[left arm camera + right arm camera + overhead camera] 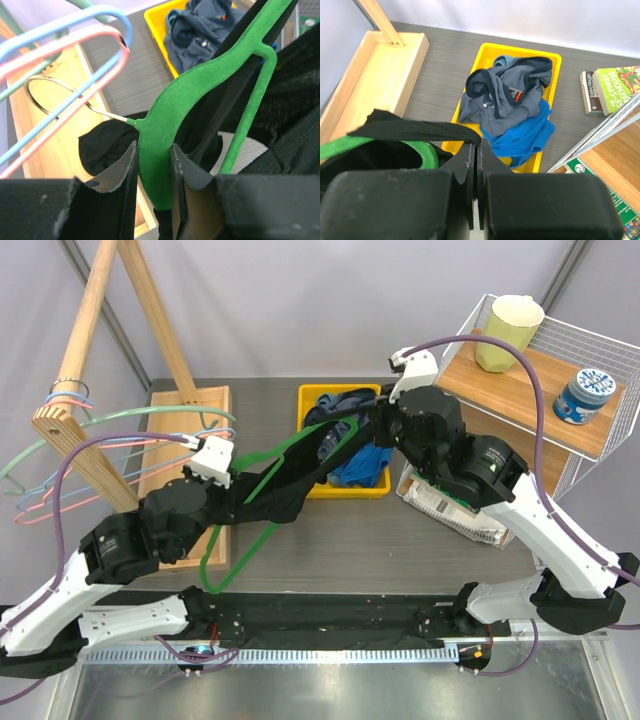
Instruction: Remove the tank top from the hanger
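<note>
A green velvet hanger [243,552] with a metal hook [55,85] is held above the table, and my left gripper [153,148] is shut on its neck [159,140]. The black tank top [268,496] still hangs over the hanger and stretches right toward the yellow bin. My right gripper [476,145] is shut, and one black strap [415,130] of the tank top is pinched at its tips. That strap is pulled up and off the green shoulder [426,152]. In the top view the right gripper [366,428] sits over the bin's right edge.
A yellow bin [307,398] holds grey and blue clothes [512,100]. At the left, a wooden rack [92,302] on a wooden tray [210,405] carries pastel wire hangers [55,490]. A wire shelf [600,455] holds a cup and a tin. Books [612,85] lie beneath it.
</note>
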Controlling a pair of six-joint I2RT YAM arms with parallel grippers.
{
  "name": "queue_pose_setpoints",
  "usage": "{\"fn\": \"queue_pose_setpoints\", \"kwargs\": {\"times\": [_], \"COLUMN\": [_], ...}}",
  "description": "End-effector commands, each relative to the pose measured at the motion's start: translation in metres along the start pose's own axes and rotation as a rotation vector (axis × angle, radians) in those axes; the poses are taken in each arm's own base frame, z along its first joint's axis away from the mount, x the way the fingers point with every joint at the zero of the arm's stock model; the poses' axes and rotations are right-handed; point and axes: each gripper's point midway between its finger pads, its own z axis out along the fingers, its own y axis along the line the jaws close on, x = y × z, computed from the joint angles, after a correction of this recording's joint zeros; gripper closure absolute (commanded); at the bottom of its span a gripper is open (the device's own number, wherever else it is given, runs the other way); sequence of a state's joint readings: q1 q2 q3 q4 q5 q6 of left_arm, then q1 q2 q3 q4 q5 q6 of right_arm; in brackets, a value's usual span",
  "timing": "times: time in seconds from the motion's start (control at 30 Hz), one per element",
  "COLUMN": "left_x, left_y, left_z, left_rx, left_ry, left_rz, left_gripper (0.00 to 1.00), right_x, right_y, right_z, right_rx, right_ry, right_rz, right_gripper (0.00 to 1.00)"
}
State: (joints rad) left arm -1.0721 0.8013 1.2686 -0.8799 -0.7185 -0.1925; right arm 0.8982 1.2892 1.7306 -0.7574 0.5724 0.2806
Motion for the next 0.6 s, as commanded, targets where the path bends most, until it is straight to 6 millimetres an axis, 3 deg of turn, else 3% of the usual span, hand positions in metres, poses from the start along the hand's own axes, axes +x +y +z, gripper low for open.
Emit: {"fn": "queue_pose_setpoints", "kwargs": {"times": [0.0, 0.13, 0.17, 0.3, 0.43, 0.47, 0.57], "left_x": [-0.023, -0.033, -0.036, -0.044, -0.041, -0.039, -0.033], "left_y": [0.006, 0.001, -0.001, -0.005, -0.02, -0.022, -0.024], "left_z": [-0.008, -0.01, -0.01, -0.007, -0.002, -0.001, 0.002], "left_rx": [0.011, 0.042, 0.053, 0.058, 0.12, 0.129, 0.128], "left_ry": [-0.104, -0.139, -0.144, -0.148, -0.118, -0.109, -0.084], "left_rz": [-0.056, -0.082, -0.082, -0.069, 0.002, 0.024, 0.051], "left_gripper": [1.0, 1.0, 1.0, 1.0, 1.0, 1.0, 1.0], "right_x": [0.003, 0.037, 0.053, 0.067, 0.041, 0.025, 0.002], "right_y": [-0.014, 0.015, 0.025, 0.027, 0.013, 0.012, 0.001], "right_z": [-0.008, -0.015, -0.016, -0.031, -0.042, -0.047, -0.045], "right_rx": [0.018, -0.187, -0.248, -0.313, -0.276, -0.28, -0.203], "right_ry": [-0.005, 0.08, 0.12, 0.139, 0.054, 0.016, -0.041], "right_rz": [0.018, 0.011, 0.01, 0.04, 0.039, 0.047, 0.063], "right_gripper": [0.99, 0.99, 0.98, 0.98, 0.98, 0.98, 0.97]}}
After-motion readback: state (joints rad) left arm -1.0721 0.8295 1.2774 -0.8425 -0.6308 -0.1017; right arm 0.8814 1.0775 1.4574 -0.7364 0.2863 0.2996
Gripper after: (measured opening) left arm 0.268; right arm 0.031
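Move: The right hand already pinches a strap of the black tank top; the green hanger's free end lies about 4 cm to its left, 2 cm back and 4 cm below. The yellow tray sits some 12 cm ahead, 6 cm left and 40 cm below it. From the left hand, gripping the hanger's neck, that free end is roughly 20 cm right, 8 cm ahead and 3 cm higher; the pink hanger's end is about 7 cm ahead, 4 cm left and 2 cm up. Still pinching the strap, the right hand brings it in to the hanger's free end, sinking about 7 cm while drawing back some 5 cm, then coming up about 2 cm; it turns roughly 15 degrees counter-clockwise and tips a little down. The left hand keeps its grip on the hanger's neck, lifts slightly and settles again, then slides about 2 cm right with a slight clockwise turn. ##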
